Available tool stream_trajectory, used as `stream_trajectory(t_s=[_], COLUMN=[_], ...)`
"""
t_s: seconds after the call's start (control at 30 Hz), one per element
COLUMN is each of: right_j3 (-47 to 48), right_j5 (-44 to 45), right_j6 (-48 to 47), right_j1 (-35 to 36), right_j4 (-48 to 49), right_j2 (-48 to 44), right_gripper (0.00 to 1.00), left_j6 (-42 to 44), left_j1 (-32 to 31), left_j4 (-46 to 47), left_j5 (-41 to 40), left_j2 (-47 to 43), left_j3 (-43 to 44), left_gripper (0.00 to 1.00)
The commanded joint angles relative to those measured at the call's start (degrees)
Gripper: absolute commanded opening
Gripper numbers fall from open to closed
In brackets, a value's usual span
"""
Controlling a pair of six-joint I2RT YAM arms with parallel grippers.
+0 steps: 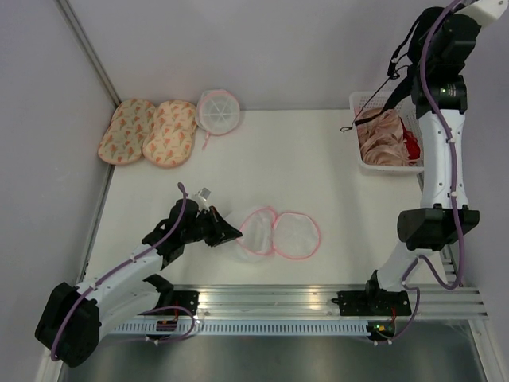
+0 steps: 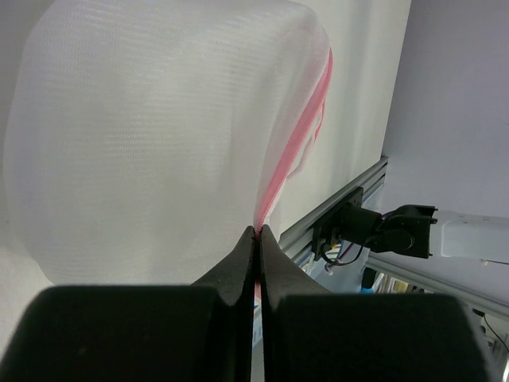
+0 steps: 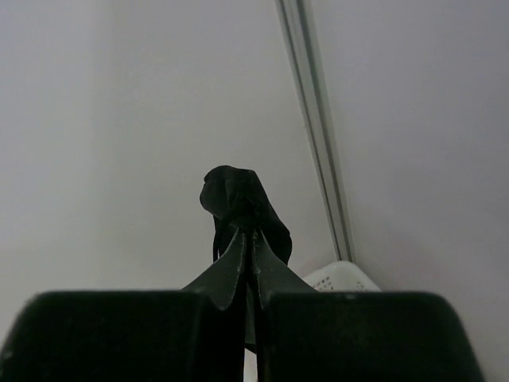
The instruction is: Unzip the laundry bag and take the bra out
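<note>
The laundry bag (image 1: 278, 233) lies unzipped near the table's front, its two round mesh halves with pink edging spread side by side. My left gripper (image 1: 232, 235) is low at the bag's left side. In the left wrist view the left gripper (image 2: 257, 231) is shut on the pink edging (image 2: 301, 139), and white mesh (image 2: 151, 143) fills the upper left of the picture. My right gripper (image 1: 447, 23) is raised high at the back right, shut on the black bra (image 1: 398, 60), whose thin straps dangle toward the basket. From the right wrist the bra (image 3: 237, 197) bunches at the right gripper (image 3: 253, 232).
A white basket (image 1: 388, 169) at the right holds beige-pink garments (image 1: 380, 135) and a red one (image 1: 411, 146). At the back left lie two patterned pads (image 1: 147, 132) and a round white-ribbed pouch (image 1: 217, 111). A metal rail (image 1: 318, 298) runs along the front edge.
</note>
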Motion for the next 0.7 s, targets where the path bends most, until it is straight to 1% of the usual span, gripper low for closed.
stream_trajectory(t_s=[0.0,0.07,0.23,0.6,0.67], right_j3=[5.2,6.5,12.8,12.1,14.6], right_j5=[-3.5,-4.2,-4.1,-6.1,-6.6], right_j6=[1.6,1.9,1.5,3.5,3.6], right_j1=[-3.4,-5.2,-7.1,-11.4,-11.8], right_j4=[4.7,7.2,7.7,12.5,12.2], right_j2=[1.4,2.4,6.7,7.2,7.9], right_gripper=[0.0,0.01,0.0,0.0,0.0], left_j6=[-1.3,-1.2,-1.4,-1.3,-1.4], left_j1=[-0.1,-0.1,-0.1,-0.1,-0.2], left_j4=[-0.9,-1.1,-1.1,-0.7,-0.6], left_j5=[-0.4,-0.3,-0.5,-0.3,-0.3], left_j2=[-0.7,-0.3,0.7,3.7,4.3], left_j3=[0.7,0.6,1.3,3.2,3.3], left_gripper=[0.02,0.02,0.02,0.02,0.02])
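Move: The basket that the black bra is headed for lies some 10 cm ahead of the right hand, about 2 cm right and roughly 47 cm below. In it, the pink bra sits about 9 cm ahead and 2 cm left, the red bra 7 cm ahead and 8 cm right, both at basket height. From the left hand, the basket is around 43 cm ahead, 53 cm right and 5 cm lower. The black bra, still pinched and hanging high with its straps trailing left over the basket, is carried about 8 cm to the right towards the side wall and lifted some 5 cm by the right hand, whose fingers tip up about 10 degrees and stay shut. The left hand keeps its grip on the laundry bag's pink zip edge and sinks about 1 cm. ##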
